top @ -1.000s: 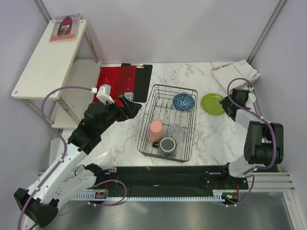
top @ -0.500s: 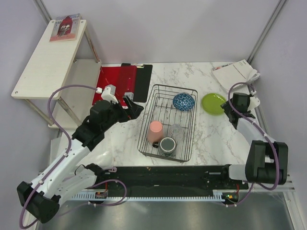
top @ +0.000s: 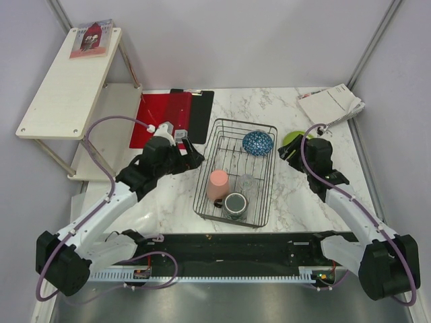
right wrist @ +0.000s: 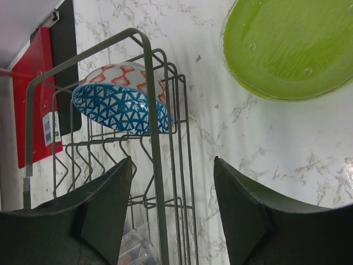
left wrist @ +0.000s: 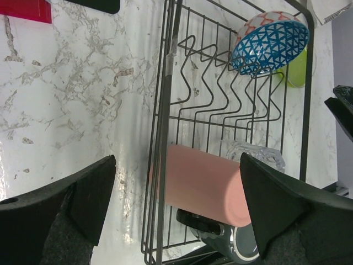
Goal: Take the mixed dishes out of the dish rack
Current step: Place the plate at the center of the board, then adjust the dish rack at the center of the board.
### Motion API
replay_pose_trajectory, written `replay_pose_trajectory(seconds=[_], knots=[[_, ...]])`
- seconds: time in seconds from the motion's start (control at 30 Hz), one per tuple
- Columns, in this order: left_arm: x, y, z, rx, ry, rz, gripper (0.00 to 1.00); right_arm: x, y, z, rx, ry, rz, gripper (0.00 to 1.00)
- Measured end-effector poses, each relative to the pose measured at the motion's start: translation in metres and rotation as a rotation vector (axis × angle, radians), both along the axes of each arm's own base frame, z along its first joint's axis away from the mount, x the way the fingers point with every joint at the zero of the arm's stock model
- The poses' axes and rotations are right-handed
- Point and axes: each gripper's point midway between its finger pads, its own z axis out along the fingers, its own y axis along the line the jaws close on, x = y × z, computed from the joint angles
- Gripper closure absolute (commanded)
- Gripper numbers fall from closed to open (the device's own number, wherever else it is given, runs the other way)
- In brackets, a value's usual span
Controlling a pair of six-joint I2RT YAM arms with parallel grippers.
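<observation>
The dish rack (top: 246,121) stands mid-table. In it lie a blue patterned bowl (top: 258,142) at the back, a salmon-pink cup (top: 217,186) on end, a clear glass (top: 247,183) and a dark grey mug (top: 236,204) at the front. The lime-green plate (top: 296,136) lies on the table right of the rack. My left gripper (top: 192,153) hangs open just left of the rack. In its wrist view the cup (left wrist: 201,185) and rack rim (left wrist: 165,110) lie between the spread fingers. My right gripper (top: 288,153) is open between rack and plate (right wrist: 292,49), near the bowl (right wrist: 121,99).
A red clipboard (top: 158,118) and a black one (top: 195,114) lie at the back left. Papers (top: 331,104) sit at the back right corner. A white shelf unit (top: 67,74) with a book stands to the left.
The left gripper has moved down beside the rack's left side. The right arm has swung in from the far right edge to the gap between plate and rack.
</observation>
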Motion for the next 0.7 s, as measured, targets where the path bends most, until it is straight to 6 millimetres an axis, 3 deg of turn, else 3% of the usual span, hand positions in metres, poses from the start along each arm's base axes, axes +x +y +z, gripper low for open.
replay_pose_trajectory(seconds=[0.13, 0.37, 0.43, 0.47, 0.57, 0.63, 0.67, 0.7], knots=[[0.007, -0.002, -0.014, 0.03, 0.042, 0.007, 0.02, 0.001, 0.012, -0.003, -0.004, 0.001, 0.06, 0.33], [0.021, -0.011, -0.034, 0.068, 0.105, 0.007, 0.06, -0.004, 0.041, -0.033, -0.024, 0.072, 0.186, 0.35], [0.023, -0.012, -0.038, 0.075, 0.117, 0.007, 0.2, -0.005, 0.047, -0.04, -0.031, 0.087, 0.211, 0.39], [0.024, -0.012, -0.039, 0.077, 0.12, 0.007, 0.32, -0.006, 0.049, -0.044, -0.034, 0.097, 0.219, 0.4], [0.028, -0.015, -0.048, 0.096, 0.141, 0.001, 0.42, -0.006, 0.05, -0.056, -0.047, 0.13, 0.229, 0.48], [0.032, -0.017, -0.055, 0.111, 0.163, -0.001, 0.48, -0.007, 0.051, -0.067, -0.055, 0.16, 0.236, 0.61], [0.033, -0.018, -0.06, 0.118, 0.175, -0.003, 0.59, -0.007, 0.05, -0.071, -0.059, 0.172, 0.239, 0.67], [0.034, -0.019, -0.065, 0.123, 0.189, -0.006, 0.63, -0.007, 0.052, -0.073, -0.054, 0.176, 0.246, 0.75]])
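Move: The dish rack's two long top rims are what the hands go for, each about midway along. The left rim is roughly 4 cm ahead, 3 cm right and 8 cm below the left hand; from that hand the pink cup sits about 4 cm back and 9 cm right. The right rim is level ahead, some 6 cm left and 8 cm below the right hand, with the blue bowl about 9 cm forward and 11 cm left, and the green plate 8 cm forward and 8 cm right. The rack's side rims are taken between both grippers at once: the left hand sinks about 6 cm while reaching forward and slightly right, tipping down some 10 degrees. The right hand goes left away from the plate, then mostly down, some 7 cm in all, turning about 15 degrees counter-clockwise. Late on, both sets of fingers close partway astride the rims; a firm pinch isn't visible yet. ##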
